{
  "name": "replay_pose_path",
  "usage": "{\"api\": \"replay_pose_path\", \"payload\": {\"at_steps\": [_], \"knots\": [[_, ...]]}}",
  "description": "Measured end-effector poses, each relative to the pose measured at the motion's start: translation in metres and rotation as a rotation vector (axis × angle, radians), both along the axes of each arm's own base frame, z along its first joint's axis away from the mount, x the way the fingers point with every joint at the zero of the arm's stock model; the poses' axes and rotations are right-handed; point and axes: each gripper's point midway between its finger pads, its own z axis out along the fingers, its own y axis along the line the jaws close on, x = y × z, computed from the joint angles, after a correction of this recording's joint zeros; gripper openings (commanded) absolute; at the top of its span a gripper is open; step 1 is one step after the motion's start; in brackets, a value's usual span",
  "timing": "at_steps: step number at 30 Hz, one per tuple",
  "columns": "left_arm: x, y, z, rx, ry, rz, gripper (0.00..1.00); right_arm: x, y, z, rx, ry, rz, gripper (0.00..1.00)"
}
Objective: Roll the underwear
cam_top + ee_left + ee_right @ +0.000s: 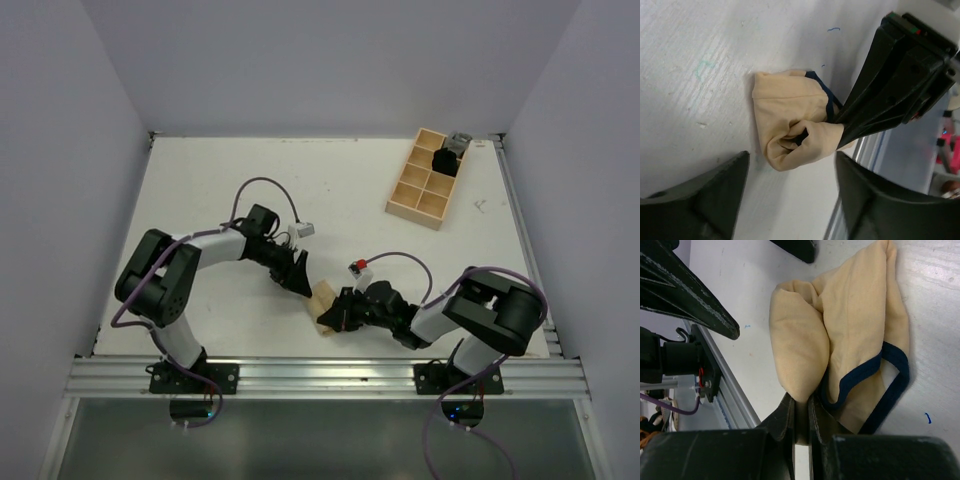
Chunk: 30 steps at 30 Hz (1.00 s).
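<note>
The underwear point(323, 303) is a loosely rolled tan bundle with dark trim, lying on the white table near the front edge. My right gripper point(802, 407) is shut on one folded end of the underwear point(850, 330), with cloth pinched between its fingers. From the left wrist view, the right gripper point(840, 129) grips the right side of the bundle point(790, 120). My left gripper point(790, 195) stands open just short of the roll, nothing between its fingers. In the top view the left gripper point(297, 275) is up and left of the cloth, and the right gripper point(338, 312) is at its lower right.
A light wooden compartment tray point(428, 178) sits at the back right with a black object point(445, 160) in one cell. The metal rail point(320, 375) of the table's front edge runs close in front of the underwear. Walls enclose the table on three sides.
</note>
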Motion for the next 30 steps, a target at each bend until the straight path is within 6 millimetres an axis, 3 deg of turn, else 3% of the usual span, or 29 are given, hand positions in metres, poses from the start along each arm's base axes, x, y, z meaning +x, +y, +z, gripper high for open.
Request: {"api": "replay_pose_path", "payload": {"at_steps": [1,2,6,11,15,16,20,23,30], "knots": [[0.0,0.0,-0.001,0.003,-0.004,-0.002,0.58,0.0,0.0,0.0,0.0,0.0,0.001,0.0],[0.0,0.0,-0.002,0.002,-0.008,-0.007,0.56,0.0,0.0,0.0,0.0,0.0,0.0,0.0],[-0.001,0.001,-0.01,0.018,0.003,-0.012,0.6,0.0,0.0,0.0,0.001,0.0,0.0,0.0],[-0.005,-0.002,-0.013,0.024,0.004,-0.029,0.55,-0.001,0.0,0.0,0.003,0.004,0.006,0.01],[-0.008,-0.005,-0.016,0.031,0.009,-0.04,0.26,-0.002,0.0,0.0,0.004,0.01,0.015,0.19],[-0.008,-0.006,-0.018,0.031,0.015,-0.042,0.01,-0.003,0.0,0.0,0.003,0.011,0.017,0.22],[-0.007,-0.012,-0.022,0.033,0.065,-0.052,0.0,-0.002,0.0,0.001,-0.02,0.01,0.024,0.27],[-0.009,-0.015,-0.021,0.039,0.076,-0.057,0.0,-0.002,-0.005,0.003,-0.071,0.006,0.028,0.36],[-0.002,-0.017,-0.019,0.088,0.076,-0.048,0.0,0.004,-0.022,0.006,-0.237,-0.019,0.019,0.44]]}}
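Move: The underwear's part-rolled bundle has its middle some 3 cm to the right of the open left hand, 2 cm back and 3 cm below; the free end of the roll is nearer still. The right gripper, already pinching the other end, stands roughly 6 cm back and 3 cm right of the left one. From the right hand the bundle's middle lies about 4 cm forward, 1 cm left and 1 cm lower. The underwear's free roll end is taken between the left fingers, which sink about 2 cm over it, then edge right nearly as far while shutting from almost wide open to closed. As they pinch, the right fingers let go of their end and open nearly halfway, the hand then backing some 2 cm to the right, rising slightly and tilting its tips about 15 degrees farther down, still astride the roll. ##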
